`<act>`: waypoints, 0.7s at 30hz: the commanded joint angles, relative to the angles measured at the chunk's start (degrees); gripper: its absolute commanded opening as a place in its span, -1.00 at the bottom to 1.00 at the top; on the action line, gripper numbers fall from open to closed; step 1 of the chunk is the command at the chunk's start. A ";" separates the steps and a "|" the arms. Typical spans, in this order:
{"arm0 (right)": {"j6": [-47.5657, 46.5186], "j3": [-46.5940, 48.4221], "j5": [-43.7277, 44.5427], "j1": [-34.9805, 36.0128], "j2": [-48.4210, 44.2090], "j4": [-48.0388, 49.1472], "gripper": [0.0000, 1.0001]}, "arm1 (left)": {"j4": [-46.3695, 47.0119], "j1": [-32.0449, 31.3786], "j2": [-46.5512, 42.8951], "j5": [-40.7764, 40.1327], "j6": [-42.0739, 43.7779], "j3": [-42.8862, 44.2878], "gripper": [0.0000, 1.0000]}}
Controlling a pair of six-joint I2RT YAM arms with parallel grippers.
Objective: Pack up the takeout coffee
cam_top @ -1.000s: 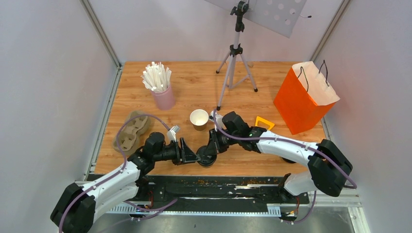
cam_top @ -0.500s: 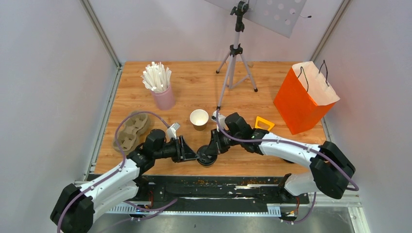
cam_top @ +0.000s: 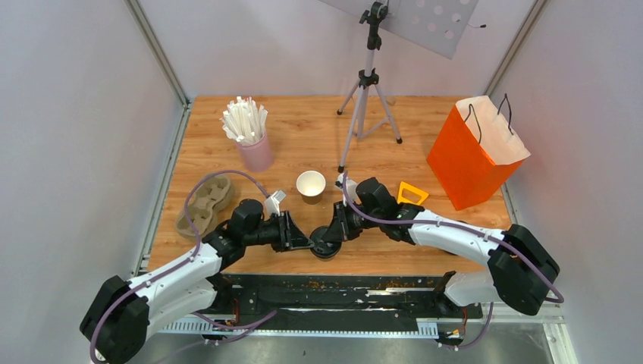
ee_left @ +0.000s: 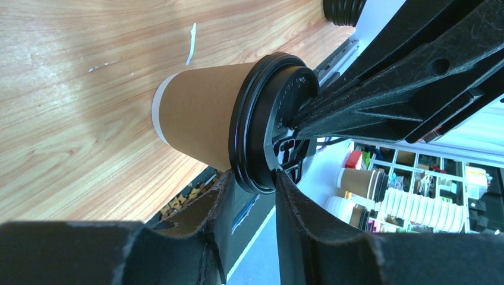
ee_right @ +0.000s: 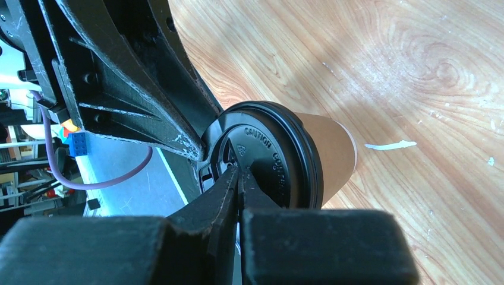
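Observation:
The takeout coffee is a kraft-brown paper cup under a black lid, standing near the table's front edge. My left gripper comes at it from the left. Its fingers are closed on the lid's rim, one under the rim against the cup wall and one on the lid's top. From the right, my right gripper is shut, and its joined tips rest on the top of the lid. Nothing is between them. Seen from above, both grippers meet over the cup and hide most of it.
An open paper cup with a white inside stands just behind. A pink cup of white sticks and a pulp cup tray are at the left. An orange paper bag, a yellow piece and a tripod are at the right and back.
My left gripper has stayed at the lidded cup and its jaws have narrowed onto the lid's rim. The right gripper has stayed shut on the lid, shifting only slightly.

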 commanded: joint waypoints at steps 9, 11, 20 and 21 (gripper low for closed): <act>1.90 -2.32 5.72 -0.32 -1.53 -3.42 -0.88 | -13.61 -0.88 8.67 -8.73 11.09 8.90 -0.24; 3.36 -2.51 6.87 -0.29 -2.84 -3.46 -0.88 | -15.92 -0.69 11.63 -10.15 14.35 12.90 -0.25; 8.88 -5.56 10.63 -0.30 -8.64 -2.74 -0.85 | -17.86 -0.72 20.29 -8.89 20.12 22.09 -0.23; 9.19 -5.57 10.83 -0.32 -9.06 -2.57 -0.84 | -17.78 -0.70 20.05 -8.15 20.24 22.71 -0.20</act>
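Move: The lidded coffee cup's middle is about 4 cm to the right of the left hand, level with it fore and aft and some 5 cm below, the lid's rim being right at that hand's fingertips. From the right hand it lies about 1 cm left, straight below by 6. The open cup stands about 17 cm straight ahead of the left hand; the cardboard carrier is some 33 cm to its left and 14 ahead. A white scrap lies 5 cm ahead of the lidded cup and 2 to its right. Working along the left side of the lid, the left hand goes forward about 5 cm and 2 to the right, rising slightly, fingers still part open at the rim and tipping some 10 degrees further down. The right hand keeps its shut fingertips on top of the lid, easing 2 cm right and barely forward while turning about 10 degrees clockwise. ##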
